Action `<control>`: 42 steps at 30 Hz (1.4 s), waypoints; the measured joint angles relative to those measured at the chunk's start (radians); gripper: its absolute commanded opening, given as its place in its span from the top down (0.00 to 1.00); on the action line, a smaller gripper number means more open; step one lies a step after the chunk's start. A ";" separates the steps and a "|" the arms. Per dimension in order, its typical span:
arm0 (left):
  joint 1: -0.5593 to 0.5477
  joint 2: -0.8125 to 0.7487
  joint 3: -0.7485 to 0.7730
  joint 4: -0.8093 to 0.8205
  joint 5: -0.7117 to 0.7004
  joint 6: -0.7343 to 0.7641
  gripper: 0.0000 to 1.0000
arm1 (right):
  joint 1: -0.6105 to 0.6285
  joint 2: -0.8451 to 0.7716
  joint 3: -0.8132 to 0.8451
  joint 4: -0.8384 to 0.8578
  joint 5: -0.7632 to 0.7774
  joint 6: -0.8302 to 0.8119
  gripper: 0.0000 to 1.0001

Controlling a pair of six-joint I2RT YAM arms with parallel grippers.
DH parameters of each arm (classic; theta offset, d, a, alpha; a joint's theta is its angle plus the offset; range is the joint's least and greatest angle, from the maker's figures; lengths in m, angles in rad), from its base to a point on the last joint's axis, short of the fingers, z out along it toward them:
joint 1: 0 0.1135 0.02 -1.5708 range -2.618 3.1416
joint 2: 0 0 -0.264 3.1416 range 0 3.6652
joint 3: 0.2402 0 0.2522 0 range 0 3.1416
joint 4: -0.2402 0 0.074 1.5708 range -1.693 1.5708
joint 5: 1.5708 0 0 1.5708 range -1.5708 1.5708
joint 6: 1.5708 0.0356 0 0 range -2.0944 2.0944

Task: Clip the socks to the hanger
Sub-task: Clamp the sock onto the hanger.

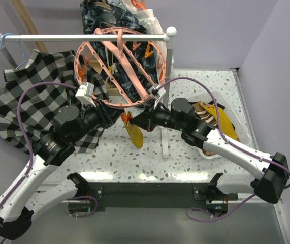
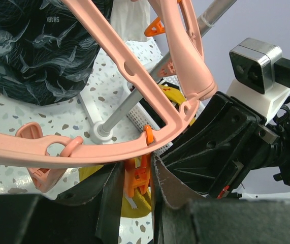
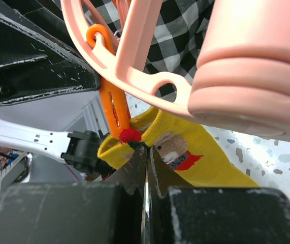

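Note:
The salmon-pink round hanger (image 1: 118, 63) hangs from the white rail; its ring also crosses the left wrist view (image 2: 84, 152) and the right wrist view (image 3: 129, 66). My left gripper (image 1: 115, 111) is under the ring's near edge, and its jaws (image 2: 134, 170) are closed against an orange clip (image 2: 140, 179) from both sides. My right gripper (image 1: 137, 122) is shut (image 3: 147, 150) on the cuff of a mustard yellow sock (image 3: 195, 157) that has a red pompom and a bear picture. The cuff touches the tip of the orange clip (image 3: 115, 109). The sock hangs down in the top view (image 1: 135, 133).
A black-and-white checkered shirt (image 1: 30, 104) hangs on the rail (image 1: 78, 37) at left. A white basket (image 1: 231, 119) with more socks is at right. A dark patterned cloth (image 1: 106, 18) lies behind the rail. The rail's white post (image 1: 166, 127) stands beside my right gripper.

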 measured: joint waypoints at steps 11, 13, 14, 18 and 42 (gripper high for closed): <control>0.000 -0.007 -0.004 0.003 0.000 0.000 0.97 | 0.003 0.000 0.011 0.029 0.005 0.052 1.00; 0.000 -0.011 -0.010 0.008 0.000 0.000 0.95 | 0.003 0.000 0.015 0.032 0.009 0.061 1.00; 0.000 -0.014 -0.012 0.011 0.000 0.000 0.93 | 0.003 0.000 0.017 0.035 0.010 0.064 1.00; 0.000 -0.017 -0.014 0.014 0.000 0.000 0.88 | 0.003 0.000 0.023 0.039 0.025 0.079 1.00; 0.000 -0.077 0.030 -0.040 -0.013 0.019 0.16 | 0.003 -0.082 0.058 -0.031 0.137 0.046 0.54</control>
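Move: Just right of the left hand, the yellow sock hangs from the right fingers, its middle about 3 cm to the right and 10 cm below. The orange clip pinched by the left hand is about 3 cm left of and 4 cm above the right hand. From the left hand, an empty pink clip is roughly 4 cm ahead and 6 cm left at its height; the thick bar's near end is about 4 cm ahead, 9 cm right and 1 cm up. Raising the pinched sock cuff about 2.5 cm into the jaws of the orange clip, the right hand rolls slightly while the left fingers keep the clip squeezed. The left hand then spreads wide and lets go of the clip, easing up some 2 cm and slightly back and left; the right fingers open after it and leave the sock, up and to the right. ##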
